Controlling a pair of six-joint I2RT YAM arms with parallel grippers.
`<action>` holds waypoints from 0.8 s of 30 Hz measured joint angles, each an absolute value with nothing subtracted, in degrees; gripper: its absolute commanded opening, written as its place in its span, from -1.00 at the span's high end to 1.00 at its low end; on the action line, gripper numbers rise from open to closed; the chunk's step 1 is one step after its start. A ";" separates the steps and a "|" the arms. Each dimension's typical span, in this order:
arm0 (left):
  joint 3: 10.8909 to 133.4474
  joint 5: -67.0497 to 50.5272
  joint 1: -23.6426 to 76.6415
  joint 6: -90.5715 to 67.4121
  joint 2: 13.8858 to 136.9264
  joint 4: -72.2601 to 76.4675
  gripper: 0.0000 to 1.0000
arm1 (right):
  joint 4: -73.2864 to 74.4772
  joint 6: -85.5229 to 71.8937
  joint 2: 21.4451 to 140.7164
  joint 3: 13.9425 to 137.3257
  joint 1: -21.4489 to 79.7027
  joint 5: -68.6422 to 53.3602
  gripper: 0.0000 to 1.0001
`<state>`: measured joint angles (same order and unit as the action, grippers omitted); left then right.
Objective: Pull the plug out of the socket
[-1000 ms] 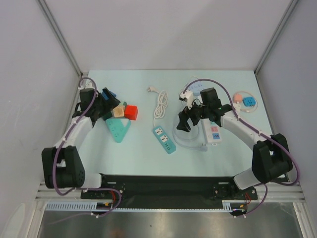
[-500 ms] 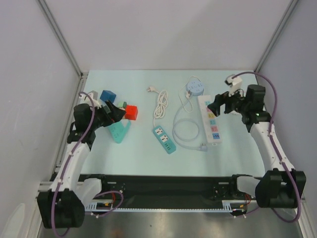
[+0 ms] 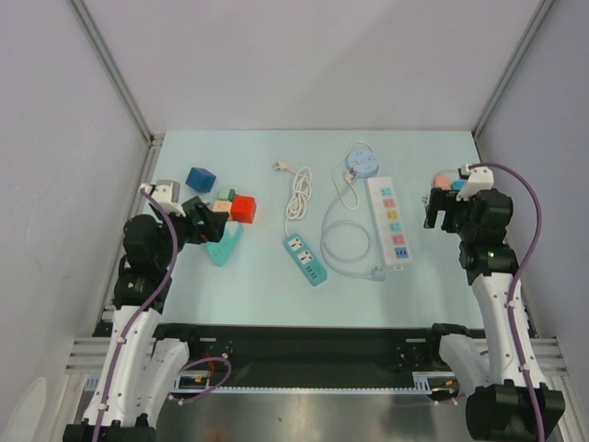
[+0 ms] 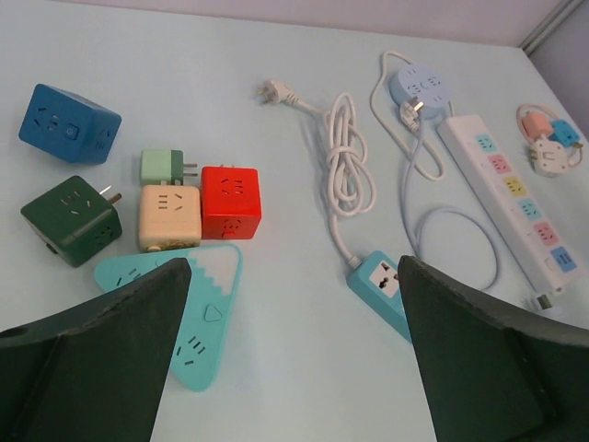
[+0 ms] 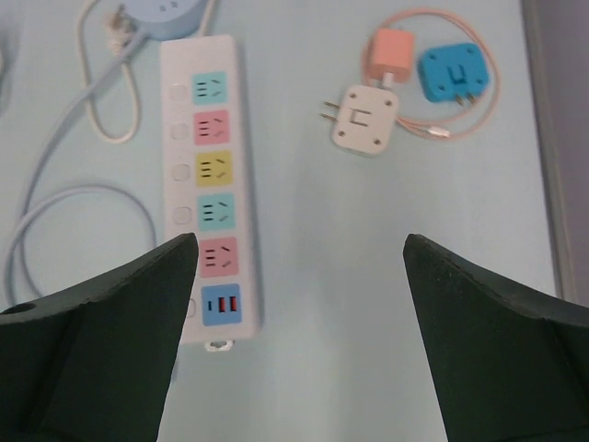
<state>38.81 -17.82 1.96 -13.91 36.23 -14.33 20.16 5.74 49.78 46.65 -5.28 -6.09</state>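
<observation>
A round light-blue socket [image 3: 360, 164] [image 4: 419, 85] lies at the back of the table. The grey plug [image 4: 411, 108] [image 5: 117, 18] of the white power strip [image 3: 390, 221] [image 5: 210, 184] rests at the socket's near edge; I cannot tell whether its prongs sit in it. My right gripper [image 3: 440, 207] [image 5: 299, 241] hangs open and empty, to the right of the strip and above the table. At the left, above the teal triangular socket [image 4: 198, 322], my left gripper [image 3: 207, 221] [image 4: 294, 267] is open and holds nothing.
Blue [image 3: 200, 178], red [image 3: 243, 209], beige and dark green cube sockets cluster at the left. A teal power strip [image 3: 305, 258] with a coiled white cord lies mid-table. Small white, pink and blue adapters [image 5: 367, 118] sit at the far right. Walls enclose the table.
Both arms have risen. The right gripper left the round socket area and swung right. The left gripper moved up and opened wider.
</observation>
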 measured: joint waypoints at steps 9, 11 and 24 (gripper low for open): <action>38.24 -12.51 6.35 -9.28 35.22 -16.08 -0.99 | 20.29 0.60 42.85 44.80 -5.48 7.07 -1.00; 38.15 -11.68 6.90 -8.71 34.65 -16.49 -0.99 | 20.23 -0.56 43.35 44.75 -5.48 9.15 -0.99; 38.15 -9.34 7.40 -7.42 34.06 -17.28 -0.99 | 19.77 -3.25 43.59 41.98 -5.85 12.84 -0.99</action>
<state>38.15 -9.34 7.40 -7.42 34.06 -17.28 19.77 -3.25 43.59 41.98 -5.85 12.84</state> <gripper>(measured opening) 0.994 0.994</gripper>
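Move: Neither hand holds or reaches for anything. The beige cube plug, just set down, lies about 13 cm ahead of the left hand, 3 cm to its left and some 16 cm below, with the red cube plug level with it, 2 cm right of the hand. From the right hand the beige plug lies roughly 55 cm left and 9 cm ahead. Nearer the right hand, the white square plug is about 13 cm ahead and 5 cm right, the long power strip's middle 6 cm ahead and 9 cm left, all some 15 cm below. Rightward and a little back, the empty right hand eases away from the long power strip, about 5 cm to the side, rising some 2 cm on the way and then sinking again, while it turns clockwise about 20 degrees and slows to a stop. Its fingers stay wide open and touch nothing. The left hand, also open, all but stays above the table, only rolling slightly so its left side rises. ##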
